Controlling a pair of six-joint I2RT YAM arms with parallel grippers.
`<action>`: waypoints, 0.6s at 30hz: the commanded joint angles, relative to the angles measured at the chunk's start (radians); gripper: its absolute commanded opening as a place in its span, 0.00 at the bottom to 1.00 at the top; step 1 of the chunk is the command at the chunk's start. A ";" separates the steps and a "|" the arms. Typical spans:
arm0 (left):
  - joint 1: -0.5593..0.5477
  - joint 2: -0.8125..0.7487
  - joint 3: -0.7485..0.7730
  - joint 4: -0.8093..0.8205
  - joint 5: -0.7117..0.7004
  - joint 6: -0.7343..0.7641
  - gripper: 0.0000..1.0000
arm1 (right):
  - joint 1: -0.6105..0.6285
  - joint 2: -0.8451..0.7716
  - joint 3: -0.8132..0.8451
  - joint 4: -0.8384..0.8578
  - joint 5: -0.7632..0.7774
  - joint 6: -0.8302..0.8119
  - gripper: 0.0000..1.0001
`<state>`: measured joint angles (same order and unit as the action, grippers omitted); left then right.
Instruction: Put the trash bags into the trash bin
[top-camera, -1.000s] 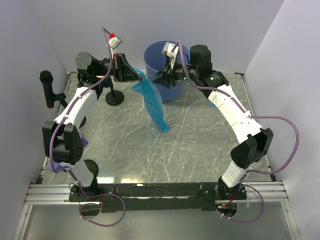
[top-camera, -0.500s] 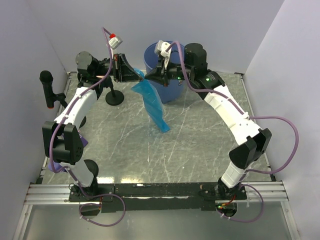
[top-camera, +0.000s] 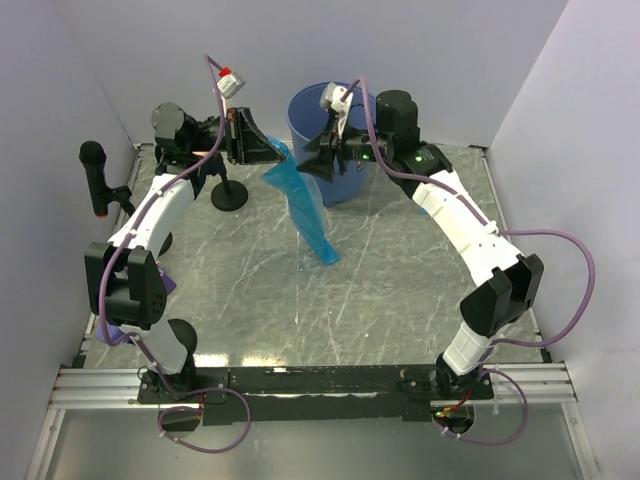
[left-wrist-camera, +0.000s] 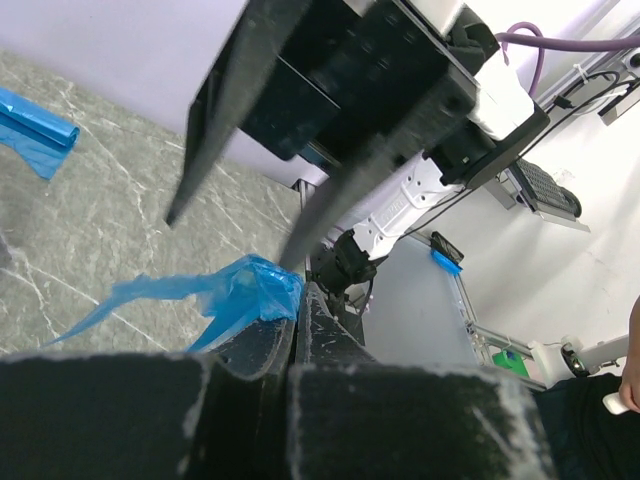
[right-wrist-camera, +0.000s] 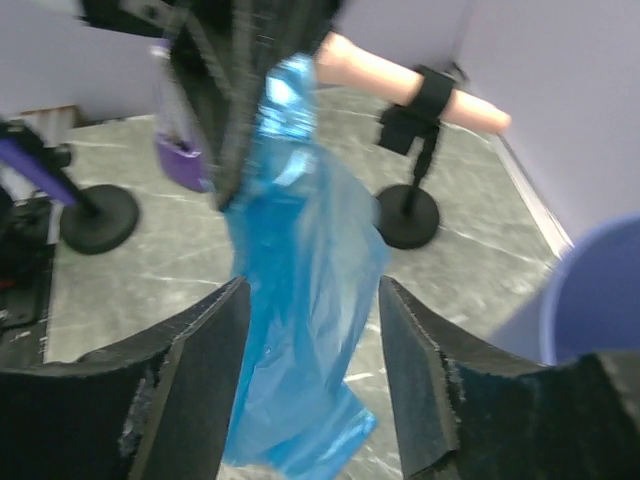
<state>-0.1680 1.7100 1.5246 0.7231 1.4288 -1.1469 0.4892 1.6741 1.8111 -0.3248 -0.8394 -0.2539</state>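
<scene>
A long translucent blue trash bag hangs from my left gripper, its lower end reaching the table. In the left wrist view, the left gripper is shut on the bag's bunched top. My right gripper stands open beside the hanging bag, in front of the round blue trash bin. In the right wrist view the bag hangs between the spread fingers of the right gripper, apart from both. A blue film end lies on the table; I cannot tell whether it belongs to the same bag.
A black round-based stand sits at the back left, and a black handle stands by the left wall. A purple object lies behind the left arm. The bin's rim is close to my right gripper.
The right gripper swung left toward the hanging bag, shut, then opened again and drew back slightly. The left arm and the bag have stayed put.
</scene>
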 joint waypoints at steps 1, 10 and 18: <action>-0.001 -0.035 0.019 0.019 0.002 -0.002 0.01 | 0.035 -0.059 0.002 0.052 -0.099 -0.005 0.64; -0.002 -0.049 0.014 0.001 0.002 0.010 0.01 | 0.098 0.009 0.116 0.001 0.101 -0.068 0.26; -0.001 -0.052 0.020 0.004 0.030 -0.005 0.01 | 0.026 -0.011 0.084 0.000 0.184 0.005 0.00</action>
<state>-0.1581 1.7088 1.5246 0.7128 1.4143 -1.1412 0.5777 1.6871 1.8797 -0.3679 -0.7326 -0.2935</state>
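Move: Just left of the open right fingers, about 3 cm away, 1 cm nearer the base and 1 cm higher, is the gathered neck of the hanging trash bag. It sits only about 1 cm right of, 1 cm back from and 1 cm below the left hand, which already pinches it. From the right hand, the trash bin stands some 14 cm ahead and 7 cm right, the black stand roughly 10 cm ahead and 21 cm left, both around 27 cm lower. Reaching left and back by about 2.5 cm each way with its fingers open, the right hand comes over the bag's neck, then shuts its fingers fully on the film right beside the left fingertips as it rises a good 1 cm and eases forward again by 1 cm. The left hand keeps its closed hold, practically still. ##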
